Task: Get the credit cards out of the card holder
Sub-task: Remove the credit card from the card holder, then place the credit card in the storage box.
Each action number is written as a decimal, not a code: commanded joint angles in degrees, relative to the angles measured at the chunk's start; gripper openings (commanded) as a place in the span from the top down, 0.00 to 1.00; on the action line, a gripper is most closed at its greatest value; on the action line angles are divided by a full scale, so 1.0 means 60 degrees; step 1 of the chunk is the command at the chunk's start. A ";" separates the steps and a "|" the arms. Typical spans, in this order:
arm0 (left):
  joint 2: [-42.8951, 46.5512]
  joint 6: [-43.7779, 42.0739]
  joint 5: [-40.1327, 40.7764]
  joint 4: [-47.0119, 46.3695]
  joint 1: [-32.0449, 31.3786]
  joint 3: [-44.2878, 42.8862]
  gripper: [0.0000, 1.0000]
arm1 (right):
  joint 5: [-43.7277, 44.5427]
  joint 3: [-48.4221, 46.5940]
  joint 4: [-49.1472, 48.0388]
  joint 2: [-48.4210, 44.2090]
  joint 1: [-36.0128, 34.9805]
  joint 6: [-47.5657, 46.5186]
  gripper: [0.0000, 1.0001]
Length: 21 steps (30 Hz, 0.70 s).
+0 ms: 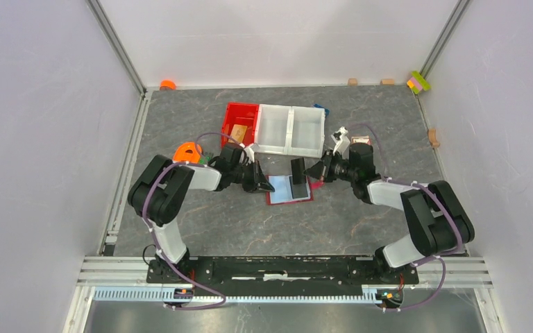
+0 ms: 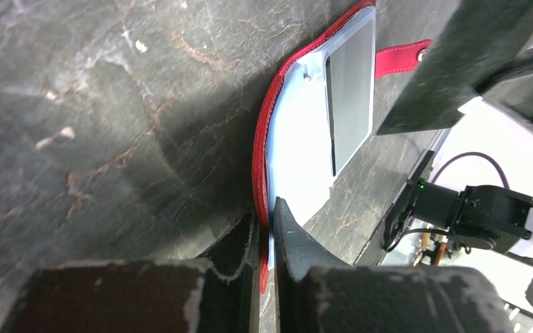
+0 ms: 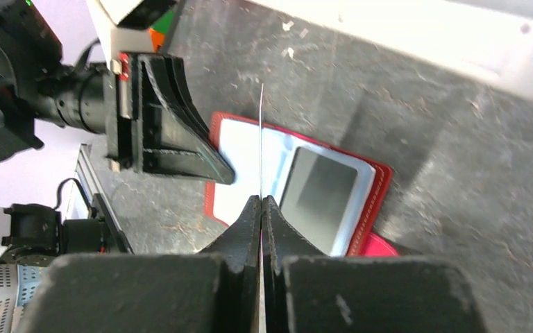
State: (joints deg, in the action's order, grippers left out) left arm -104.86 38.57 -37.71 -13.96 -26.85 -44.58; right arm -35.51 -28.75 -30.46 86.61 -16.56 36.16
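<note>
The card holder (image 1: 282,195) lies open on the table, red-edged with a pale blue lining. In one of its clear pockets sits a grey card (image 3: 319,193), which also shows in the left wrist view (image 2: 350,90). My left gripper (image 2: 267,211) is shut on the holder's left edge (image 2: 260,156) and pinches it between its fingers; from above, the left gripper (image 1: 268,186) sits at that same edge. My right gripper (image 3: 261,200) is shut on a thin credit card (image 3: 261,125), seen edge-on above the holder. From above this card (image 1: 298,169) looks dark and stands just left of the right gripper (image 1: 314,171).
A red bin (image 1: 235,112) holding tan items and two white bins (image 1: 291,130) stand right behind the holder. An orange object (image 1: 188,150) lies by the left arm. Small blocks (image 1: 418,82) sit along the back wall. The snap tab (image 2: 397,59) sticks out from the holder.
</note>
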 commanded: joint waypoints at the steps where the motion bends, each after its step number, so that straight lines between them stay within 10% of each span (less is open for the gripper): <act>1: 0.0795 -0.0622 0.0936 0.0484 -0.0053 0.0276 0.98 | 0.0473 -0.1057 0.0529 -0.0286 -0.0451 0.0264 1.00; 21: 0.2403 -0.1066 0.2276 0.0920 -0.0242 0.1124 0.98 | 0.3530 -0.7961 0.2198 0.4048 -0.1591 0.1892 1.00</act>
State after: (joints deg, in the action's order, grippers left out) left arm -92.47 35.66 -25.93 -8.58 -28.16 -37.95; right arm -20.73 -70.76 -20.67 107.77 -25.74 46.37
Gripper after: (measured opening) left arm 0.128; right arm 0.004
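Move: The right hand already holds a dark credit card clear of the card holder. The red box it is being carried to lies about 14 cm ahead and 22 cm to the left, some 5 cm lower. On the way, the white tray's middle is about 13 cm ahead and 5 cm left, and the card holder sits 6 cm left, 5 cm back and 7 cm below. From the left hand, the red box is about 20 cm ahead and 11 cm left, with the holder's middle 5 cm to its right, level with it. Swing the right gripper forward about 15 cm and left about 10 cm, climbing nearly 10 cm early on and then levelling off, so the pinched card goes from above the card holder over the white tray towards the red box; keep the fingers shut. Keep the left pinch on the holder's left edge and draw it about 3 cm left. ##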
